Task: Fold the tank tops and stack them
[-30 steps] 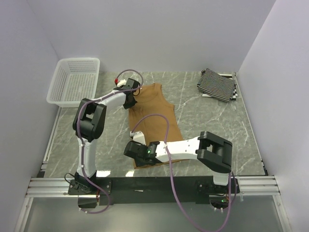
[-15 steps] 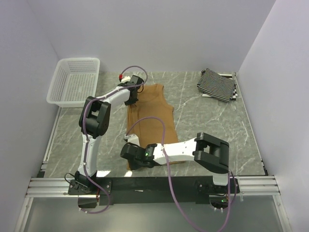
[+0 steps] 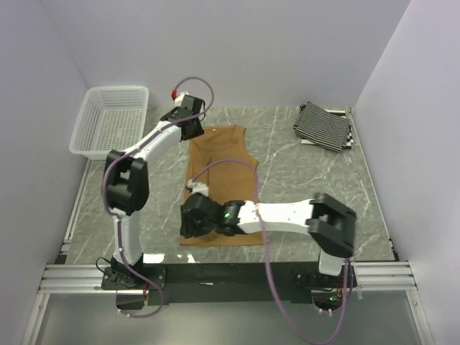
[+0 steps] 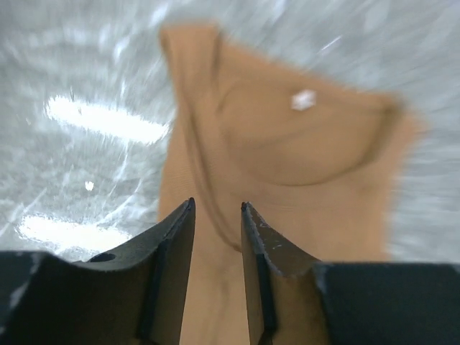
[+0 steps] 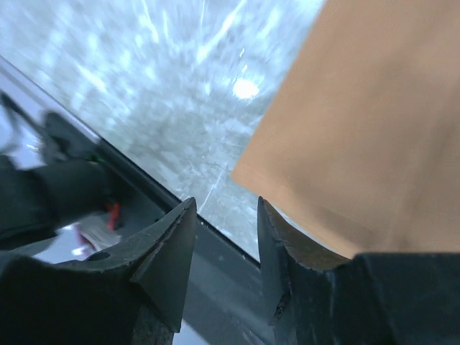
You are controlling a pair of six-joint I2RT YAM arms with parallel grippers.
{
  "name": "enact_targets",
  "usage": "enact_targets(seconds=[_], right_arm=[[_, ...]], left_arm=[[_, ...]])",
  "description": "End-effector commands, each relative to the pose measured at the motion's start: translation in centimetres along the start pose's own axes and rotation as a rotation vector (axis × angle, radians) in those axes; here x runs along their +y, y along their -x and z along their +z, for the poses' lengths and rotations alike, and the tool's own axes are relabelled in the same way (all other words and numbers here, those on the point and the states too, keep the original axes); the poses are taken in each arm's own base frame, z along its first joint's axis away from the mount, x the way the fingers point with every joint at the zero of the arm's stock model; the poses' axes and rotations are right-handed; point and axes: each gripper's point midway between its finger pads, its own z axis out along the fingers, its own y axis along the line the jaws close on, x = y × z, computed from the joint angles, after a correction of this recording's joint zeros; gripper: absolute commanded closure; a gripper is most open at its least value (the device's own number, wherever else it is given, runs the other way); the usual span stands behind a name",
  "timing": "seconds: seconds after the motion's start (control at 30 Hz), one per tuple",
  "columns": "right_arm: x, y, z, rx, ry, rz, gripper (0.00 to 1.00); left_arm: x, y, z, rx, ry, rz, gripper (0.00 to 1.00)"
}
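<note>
The plain tan-brown tank top [image 3: 219,147] lies flat and lengthwise on the marble table, neck end toward the back. My left gripper [image 3: 192,128] hovers over its far left strap. In the left wrist view that gripper [image 4: 217,205] is open, with only the tan top [image 4: 302,165] below it. My right gripper [image 3: 188,224] is at the near left hem corner. In the right wrist view it [image 5: 226,201] is open and empty, the hem corner [image 5: 359,122] just beside its right finger. The striped tank tops [image 3: 323,126] sit folded in a pile at the back right.
A white mesh basket [image 3: 111,121] stands at the back left corner. The table's near edge and the black base rail [image 5: 215,287] run just in front of my right gripper. White walls close in the sides and back.
Both grippers have opened and let go of the tan top. It now lies straighter. My left gripper has moved back and up off the strap.
</note>
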Motion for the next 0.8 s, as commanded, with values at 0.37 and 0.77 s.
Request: enact_targets(seconds=[0.37, 0.77], right_arm=[[-12.5, 16.0, -4.0, -0.256, -0.119, 0.191, 0.55], [-15.7, 25.4, 6.0, -0.244, -0.210, 0.180, 0.54]], left_arm=[[1.6, -3.3, -10.1, 0.016, -0.267, -0.368, 0.99], [3.5, -16.6, -17.4, 0.198, -0.464, -0.370, 0.99]])
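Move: The tip of the folded-in flap, by the brown tank top's left armhole, lies about 29 cm ahead of my right hand, 7 cm to its right and 7 cm below. The shirt's near left hem corner is about 4 cm behind that hand and 1 cm left. From my left hand the flap tip is some 10 cm back, 4 cm right and 10 cm down; the left shoulder strap sits 4 cm ahead and 1 cm left, the hem corner 45 cm back and 6 cm left. My two hands trade places above the shirt. The left lifts about 10 cm clear, then sweeps back some 23 cm and down to near its old height, towards the hem, shutting empty and rolling its left side down. Meanwhile the right travels some 29 cm forward to just above the flap tip, bowing out to the right and partly back, arching up and down, turning some 20 degrees clockwise, fingers staying half open. ##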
